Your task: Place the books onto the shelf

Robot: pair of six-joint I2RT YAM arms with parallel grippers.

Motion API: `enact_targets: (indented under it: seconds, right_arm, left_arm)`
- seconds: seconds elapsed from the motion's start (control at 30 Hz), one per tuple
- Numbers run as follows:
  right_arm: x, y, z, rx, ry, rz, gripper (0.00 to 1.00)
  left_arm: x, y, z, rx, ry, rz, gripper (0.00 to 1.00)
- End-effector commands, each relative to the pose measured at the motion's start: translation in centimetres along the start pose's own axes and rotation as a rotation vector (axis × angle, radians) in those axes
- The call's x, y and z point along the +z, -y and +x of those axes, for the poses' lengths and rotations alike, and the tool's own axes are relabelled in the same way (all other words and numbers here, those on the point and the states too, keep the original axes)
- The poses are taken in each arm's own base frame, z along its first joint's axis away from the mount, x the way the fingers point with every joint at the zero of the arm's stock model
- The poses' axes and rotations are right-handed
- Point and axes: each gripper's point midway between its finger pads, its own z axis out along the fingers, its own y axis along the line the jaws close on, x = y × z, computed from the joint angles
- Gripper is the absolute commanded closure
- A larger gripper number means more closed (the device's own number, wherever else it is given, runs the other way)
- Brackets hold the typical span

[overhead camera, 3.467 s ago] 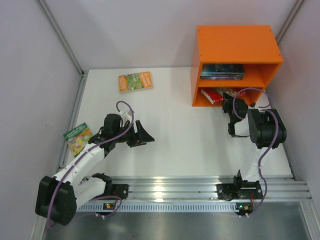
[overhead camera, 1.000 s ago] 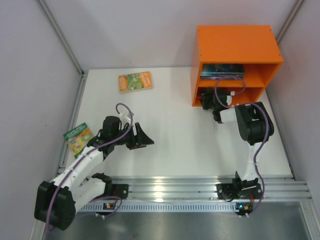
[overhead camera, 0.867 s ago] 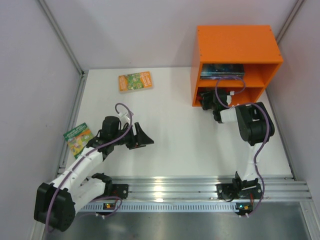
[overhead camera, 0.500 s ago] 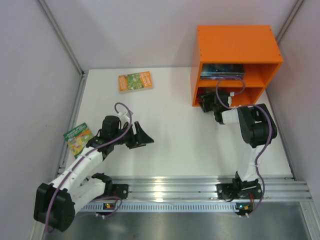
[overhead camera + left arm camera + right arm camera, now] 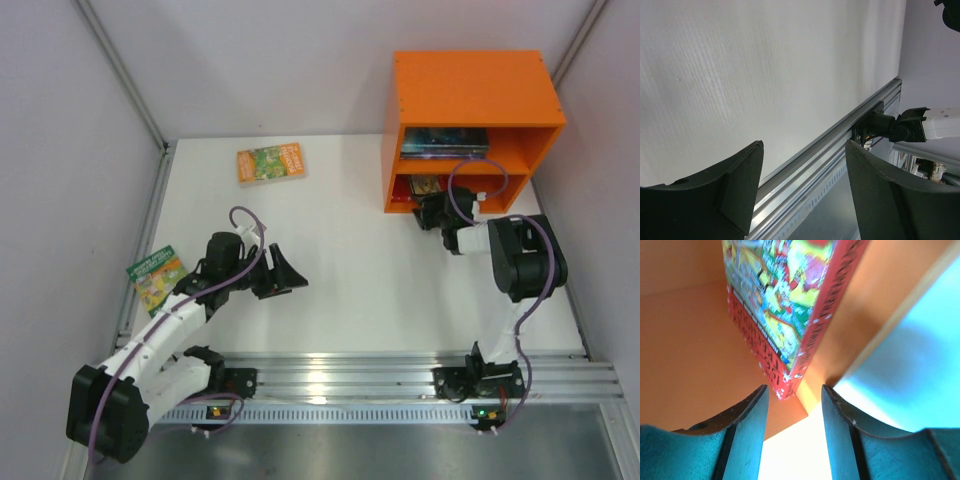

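The orange shelf [image 5: 470, 92] stands at the back right. Dark blue and teal books [image 5: 445, 143] lie in its upper compartment. A red book [image 5: 413, 188] lies in the lower one. My right gripper [image 5: 432, 206] hovers just in front of that lower opening. In the right wrist view it [image 5: 795, 400] is open and empty, and the red book [image 5: 785, 305] rests on the orange shelf floor [image 5: 690, 340] just past the fingertips. An orange-green book [image 5: 270, 163] lies at the table's back. A green book [image 5: 155, 275] lies at the left edge. My left gripper [image 5: 285, 272] [image 5: 802, 150] hangs open over the table.
Grey walls close in the white table [image 5: 360, 270] on the left, back and right. An aluminium rail [image 5: 350, 375] with both arm bases runs along the near edge; it also shows in the left wrist view as the rail [image 5: 830, 140].
My right gripper has drawn back out of the lower compartment and shifted right, leaving the red book inside. The left arm has stayed put.
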Motion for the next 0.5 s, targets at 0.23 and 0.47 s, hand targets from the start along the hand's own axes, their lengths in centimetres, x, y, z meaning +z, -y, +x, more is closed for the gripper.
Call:
enact_targets:
  seconds: [0.23, 0.47]
  right_arm:
    - [-1.3, -0.9, -5.0, 0.011, 0.138, -0.012, 0.54]
    - [-1.4, -0.7, -6.4, 0.009, 0.161, -0.014, 0.55]
  left_arm:
    - [-0.2, 1.4, -1.1, 0.026, 0.018, 0.006, 0.29]
    - [-0.1, 1.3, -1.4, 0.022, 0.024, -0.018, 0.29]
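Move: The red book lies flat in the shelf's lower compartment, its middle roughly 9 cm ahead of the right hand, 3 cm to the right and 3 cm lower. The shelf's left wall stands about 9 cm left of that hand and 8 cm ahead; the blue book stack in the upper compartment is some 11 cm ahead, 7 cm right and 14 cm up. From the left hand, the red book is about 37 cm ahead, 34 cm right and 11 cm down. The right hand sweeps about 5 cm right across the red book's spine side, turning slightly clockwise, fingers staying half open. ##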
